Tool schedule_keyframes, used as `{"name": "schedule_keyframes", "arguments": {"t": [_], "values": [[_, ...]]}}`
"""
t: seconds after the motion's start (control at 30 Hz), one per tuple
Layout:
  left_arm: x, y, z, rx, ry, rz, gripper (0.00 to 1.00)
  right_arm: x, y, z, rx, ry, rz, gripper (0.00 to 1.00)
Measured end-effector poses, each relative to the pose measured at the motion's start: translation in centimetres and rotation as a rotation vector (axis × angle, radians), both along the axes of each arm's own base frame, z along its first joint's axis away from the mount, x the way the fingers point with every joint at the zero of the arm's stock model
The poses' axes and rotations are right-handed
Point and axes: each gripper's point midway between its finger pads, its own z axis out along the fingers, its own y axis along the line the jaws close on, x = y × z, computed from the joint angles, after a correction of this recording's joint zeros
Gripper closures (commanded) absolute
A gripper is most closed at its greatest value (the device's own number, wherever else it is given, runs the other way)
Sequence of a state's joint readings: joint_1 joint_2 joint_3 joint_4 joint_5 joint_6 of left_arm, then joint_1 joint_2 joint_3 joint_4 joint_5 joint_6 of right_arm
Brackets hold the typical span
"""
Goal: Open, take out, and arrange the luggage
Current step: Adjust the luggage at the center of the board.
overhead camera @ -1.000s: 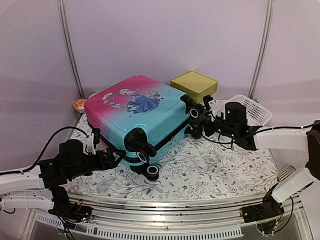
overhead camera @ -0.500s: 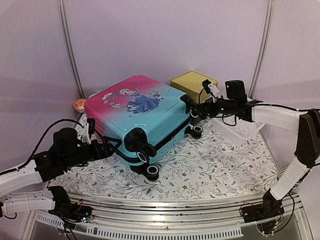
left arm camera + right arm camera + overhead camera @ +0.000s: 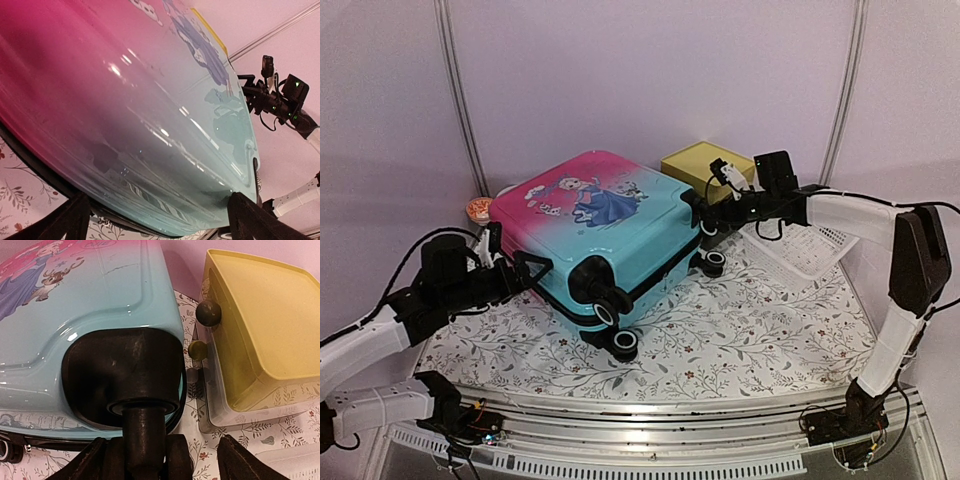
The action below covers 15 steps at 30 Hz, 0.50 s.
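Observation:
The luggage (image 3: 590, 225) lies flat on the floral cloth, pink at the back and turquoise toward its black wheels (image 3: 624, 343). It is zipped shut, with the cartoon girl print on top. My left gripper (image 3: 520, 272) is open at its left side. In the left wrist view the shell (image 3: 150, 100) fills the space between the left gripper's (image 3: 159, 207) two fingers. My right gripper (image 3: 712, 222) is at the far right corner of the luggage (image 3: 90, 295). The right gripper (image 3: 162, 450) is open, its fingers either side of a black wheel post (image 3: 145, 435), with a gap on the right.
A yellow-topped drawer box (image 3: 705, 165) stands just behind the right gripper, close beside the luggage corner in the right wrist view (image 3: 260, 325). A white mesh basket (image 3: 810, 245) lies under the right forearm. A small orange round thing (image 3: 478, 208) sits at the back left.
The right arm swung from in front of the basket back to the far wheel. The left gripper rose and moved in along the luggage's left edge.

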<state>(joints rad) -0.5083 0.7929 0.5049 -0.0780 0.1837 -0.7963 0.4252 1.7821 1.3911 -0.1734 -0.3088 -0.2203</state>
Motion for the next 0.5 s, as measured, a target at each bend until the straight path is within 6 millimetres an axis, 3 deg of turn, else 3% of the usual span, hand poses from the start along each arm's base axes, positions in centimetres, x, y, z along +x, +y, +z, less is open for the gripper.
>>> {"name": "schedule_keyframes", "arguments": {"t": [0.2,0.5], "values": [[1.6,0.3,0.6,-0.028,0.014,0.0,0.03,-0.4,0.1,-0.4,-0.003,0.02,0.013,0.5],[4.2,1.5,0.9,-0.043,0.035,0.048,0.03,-1.9,0.7,-0.3,0.007,-0.02,-0.012,0.52]]}}
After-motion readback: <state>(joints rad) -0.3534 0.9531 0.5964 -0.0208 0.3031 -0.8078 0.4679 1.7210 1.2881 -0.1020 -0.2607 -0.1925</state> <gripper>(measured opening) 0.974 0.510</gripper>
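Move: The right hand is at the luggage's far right wheel, whose stem lies between its open fingers, about 1 cm to the left and 1 cm below. From that hand the yellow box is some 7 cm ahead, neither left nor right, and the white basket 3 cm back, 18 cm right; both lower. From the left hand, at the luggage's left side, the luggage's middle is about 4 cm ahead and 12 cm right, the near wheels 11 cm back and 15 cm right. Forward goes the left hand, about 4 cm, edging slightly left and up, its wide-open fingers running along the luggage's left side close against the shell. The right hand closes its fingers onto the far right wheel's stem, pinches it from both sides, then draws it back towards the bases, about 2 cm and a touch left. ##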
